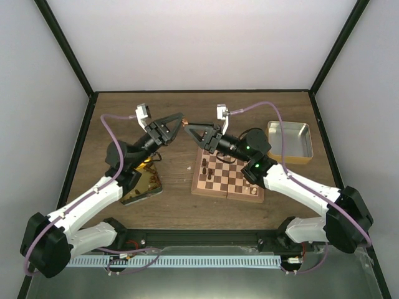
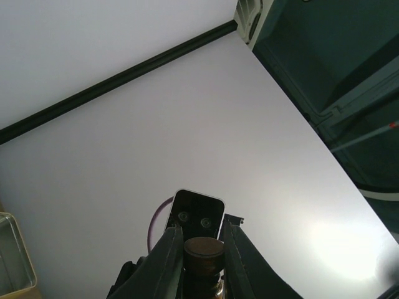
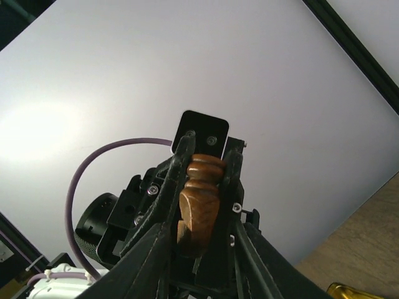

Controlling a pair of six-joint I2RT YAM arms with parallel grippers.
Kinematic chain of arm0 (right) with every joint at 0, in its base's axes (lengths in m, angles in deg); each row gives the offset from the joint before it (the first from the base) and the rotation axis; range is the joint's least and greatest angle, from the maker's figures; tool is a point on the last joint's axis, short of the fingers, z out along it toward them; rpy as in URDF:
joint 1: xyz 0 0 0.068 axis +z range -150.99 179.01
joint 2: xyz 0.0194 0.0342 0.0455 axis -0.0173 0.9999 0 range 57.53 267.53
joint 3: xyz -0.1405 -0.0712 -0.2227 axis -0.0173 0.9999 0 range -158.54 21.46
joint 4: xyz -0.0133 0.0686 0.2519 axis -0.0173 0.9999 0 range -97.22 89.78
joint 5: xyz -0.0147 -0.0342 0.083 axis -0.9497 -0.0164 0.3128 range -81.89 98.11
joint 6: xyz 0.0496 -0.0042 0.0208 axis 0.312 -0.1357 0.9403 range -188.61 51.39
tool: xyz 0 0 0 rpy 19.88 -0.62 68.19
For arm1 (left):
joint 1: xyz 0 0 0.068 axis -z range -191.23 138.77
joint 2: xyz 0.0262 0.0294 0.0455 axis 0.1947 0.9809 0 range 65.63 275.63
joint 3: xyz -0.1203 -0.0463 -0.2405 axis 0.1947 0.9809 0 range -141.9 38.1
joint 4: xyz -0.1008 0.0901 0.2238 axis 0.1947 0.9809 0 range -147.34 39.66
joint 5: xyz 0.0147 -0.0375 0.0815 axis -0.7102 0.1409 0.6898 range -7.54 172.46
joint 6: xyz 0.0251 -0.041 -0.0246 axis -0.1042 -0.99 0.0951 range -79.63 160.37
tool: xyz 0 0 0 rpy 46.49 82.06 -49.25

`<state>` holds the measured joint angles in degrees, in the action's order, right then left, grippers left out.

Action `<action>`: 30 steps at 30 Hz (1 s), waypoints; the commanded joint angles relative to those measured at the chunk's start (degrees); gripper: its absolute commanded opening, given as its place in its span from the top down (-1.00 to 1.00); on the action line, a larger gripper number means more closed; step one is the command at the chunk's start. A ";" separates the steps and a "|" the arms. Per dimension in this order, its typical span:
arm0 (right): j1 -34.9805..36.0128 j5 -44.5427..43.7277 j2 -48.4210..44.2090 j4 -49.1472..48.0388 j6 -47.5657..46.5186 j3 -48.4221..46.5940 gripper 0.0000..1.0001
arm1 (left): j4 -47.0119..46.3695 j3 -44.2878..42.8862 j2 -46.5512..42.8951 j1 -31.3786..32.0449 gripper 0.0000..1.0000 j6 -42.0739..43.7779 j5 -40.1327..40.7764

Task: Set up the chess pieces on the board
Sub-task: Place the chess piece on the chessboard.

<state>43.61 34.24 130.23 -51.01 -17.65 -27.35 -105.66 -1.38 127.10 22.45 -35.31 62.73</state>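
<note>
Both grippers meet tip to tip in the air above the table, left of the board (image 1: pixel 198 187). A dark brown chess piece (image 3: pixel 199 199) sits between the fingers of my right gripper (image 3: pixel 211 148), which are still open around it. My left gripper (image 2: pixel 201 227) is shut on a dark piece (image 2: pixel 202 248) whose round flat end faces that wrist's camera. From above, the left gripper (image 1: pixel 176 123) and right gripper (image 1: pixel 192 129) hide part of the piece. Several dark pieces (image 1: pixel 211 177) stand on the board.
A shiny gold tin (image 1: pixel 140 187) lies under my left forearm, and its edge (image 3: pixel 349 291) shows in the right wrist view. A shallow metal tin (image 1: pixel 290 140) sits at the back right. One small piece (image 1: pixel 189 167) lies on the table left of the board.
</note>
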 commanded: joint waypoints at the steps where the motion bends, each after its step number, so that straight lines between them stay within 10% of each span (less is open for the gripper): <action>1: 0.14 -0.02 0.48 -4.37 1.97 -1.95 0.40 | -4.85 1.39 -0.23 -0.01 0.79 -0.11 -1.33; 22: 0.14 0.83 -1.33 0.65 -0.44 -3.03 0.96 | -6.02 3.47 -0.01 -0.01 0.62 1.16 -1.56; 30: -0.03 -2.48 -5.14 18.54 -6.16 -5.05 0.96 | 7.84 3.28 -3.64 -0.17 -0.30 9.45 1.56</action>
<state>43.61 33.91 127.87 -43.71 -18.81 -28.01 -105.79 1.59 126.42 22.45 -31.75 62.05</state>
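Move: The dark chess piece is already pinched in my left hand, between its pads. It lies about 1 cm ahead of and 1 cm above my right hand's point, with my half-closed right fingers already around its far end. The chessboard's middle is roughly 8 cm ahead, 13 cm right and 35 cm below my right hand; the gold tray is some 3 cm ahead, 18 cm left and as far below. I hand the piece across in mid-air: my left hand eases back about 1 cm with it while my right hand, nearly still, shuts its fingers on the far end and keeps hold. Then my left fingers open wide and let go, that hand sinking about 2 cm and coming slightly forward again; my right hand dips about 1 cm with its catch. ##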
